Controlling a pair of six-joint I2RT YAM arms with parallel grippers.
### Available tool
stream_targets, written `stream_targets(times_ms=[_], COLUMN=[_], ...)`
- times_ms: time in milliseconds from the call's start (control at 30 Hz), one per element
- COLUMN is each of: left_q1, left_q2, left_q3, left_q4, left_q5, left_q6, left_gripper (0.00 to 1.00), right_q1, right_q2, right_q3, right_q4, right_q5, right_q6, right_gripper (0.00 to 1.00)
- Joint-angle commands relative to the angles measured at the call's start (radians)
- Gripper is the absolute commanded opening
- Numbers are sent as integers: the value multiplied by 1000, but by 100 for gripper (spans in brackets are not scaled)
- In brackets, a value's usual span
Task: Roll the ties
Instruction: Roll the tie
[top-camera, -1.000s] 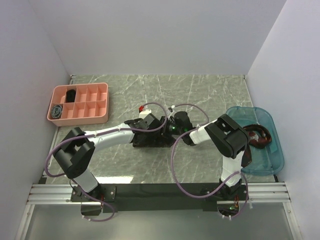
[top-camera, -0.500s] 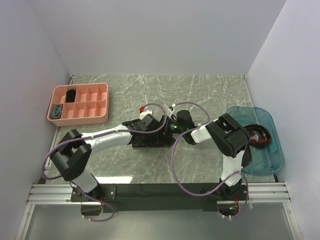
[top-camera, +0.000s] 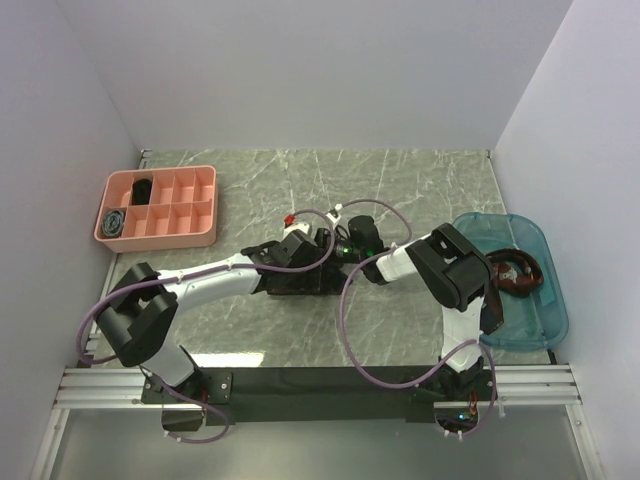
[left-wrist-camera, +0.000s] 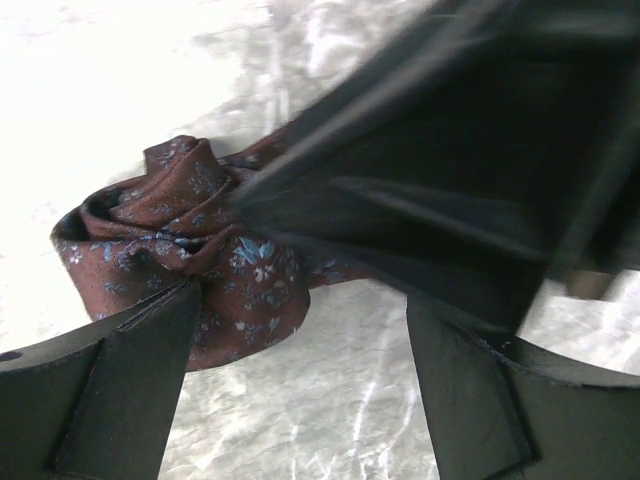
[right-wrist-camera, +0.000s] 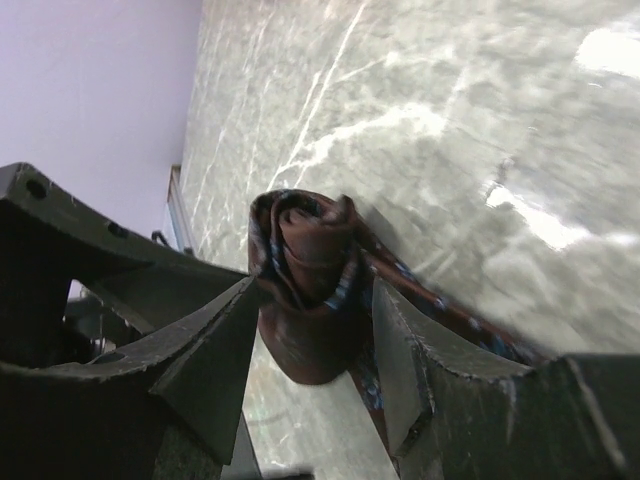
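Note:
A dark maroon patterned tie is rolled into a small coil (right-wrist-camera: 310, 285) that stands on the marble between my right gripper's (right-wrist-camera: 312, 300) fingers. Both fingers touch the coil, and its loose tail (right-wrist-camera: 455, 322) runs off past the right finger. In the left wrist view the same coil (left-wrist-camera: 180, 245) lies by the left fingertip (left-wrist-camera: 150, 350) of my left gripper (left-wrist-camera: 300, 300), which is open with bare marble between its fingers. From above, the left gripper (top-camera: 318, 248) and the right gripper (top-camera: 347, 246) meet at mid-table and hide the coil.
A pink compartment tray (top-camera: 205, 180) at the back left holds a black coil (top-camera: 142, 188) and a grey-blue coil (top-camera: 115, 220). A blue bin (top-camera: 535, 310) at the right holds another maroon tie (top-camera: 518, 272). A dark strip (top-camera: 300, 283) lies under the two grippers.
My left gripper's jaws have opened wide off the coil, and that arm has reached a little farther right. The right gripper has stayed at the coil, nudged slightly towards the back.

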Motion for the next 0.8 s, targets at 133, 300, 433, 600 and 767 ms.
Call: stream_targets(times_ms=[133, 300, 433, 600, 767], left_q1=[-2, 1, 3, 6, 19], left_q2=[-4, 8, 10, -8, -87], left_q3=[24, 33, 30, 22, 1], left_q4=[107, 104, 113, 118, 122], left_q5=[18, 20, 18, 1, -35], left_q6=[20, 20, 8, -24, -102], left_gripper=[88, 88, 88, 88, 89], right_q1=[43, 41, 43, 43, 41], right_q2=[28, 37, 50, 79, 90], right_q3=[62, 69, 61, 64, 52], right_q4=[-38, -115, -153, -199, -199], right_q5=[-120, -86, -62, -37, -13], right_q6=[-70, -109, -133, -166, -187], right_gripper=[57, 52, 39, 13, 9])
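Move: The tie's roll is a little beyond the right hand's open fingertips, about 3 cm to that hand's left, level with it fore and aft, and roughly 2 cm below. The tie's unrolled strip runs back under the same hand, its middle about 2 cm to the right, level fore and aft and 4 cm down. From the wide-open left hand the roll is roughly 3 cm ahead, 3 cm left and 3 cm below. The right fingers close from about half open to nearly shut, pinching the cloth at the near side of the roll, where the strip leaves it. That hand first slides about 1 cm left and 1 cm back, then sinks some 3 cm as it closes. The left hand shifts about 1 cm right, fingers staying wide open, one still resting against the roll's side. ##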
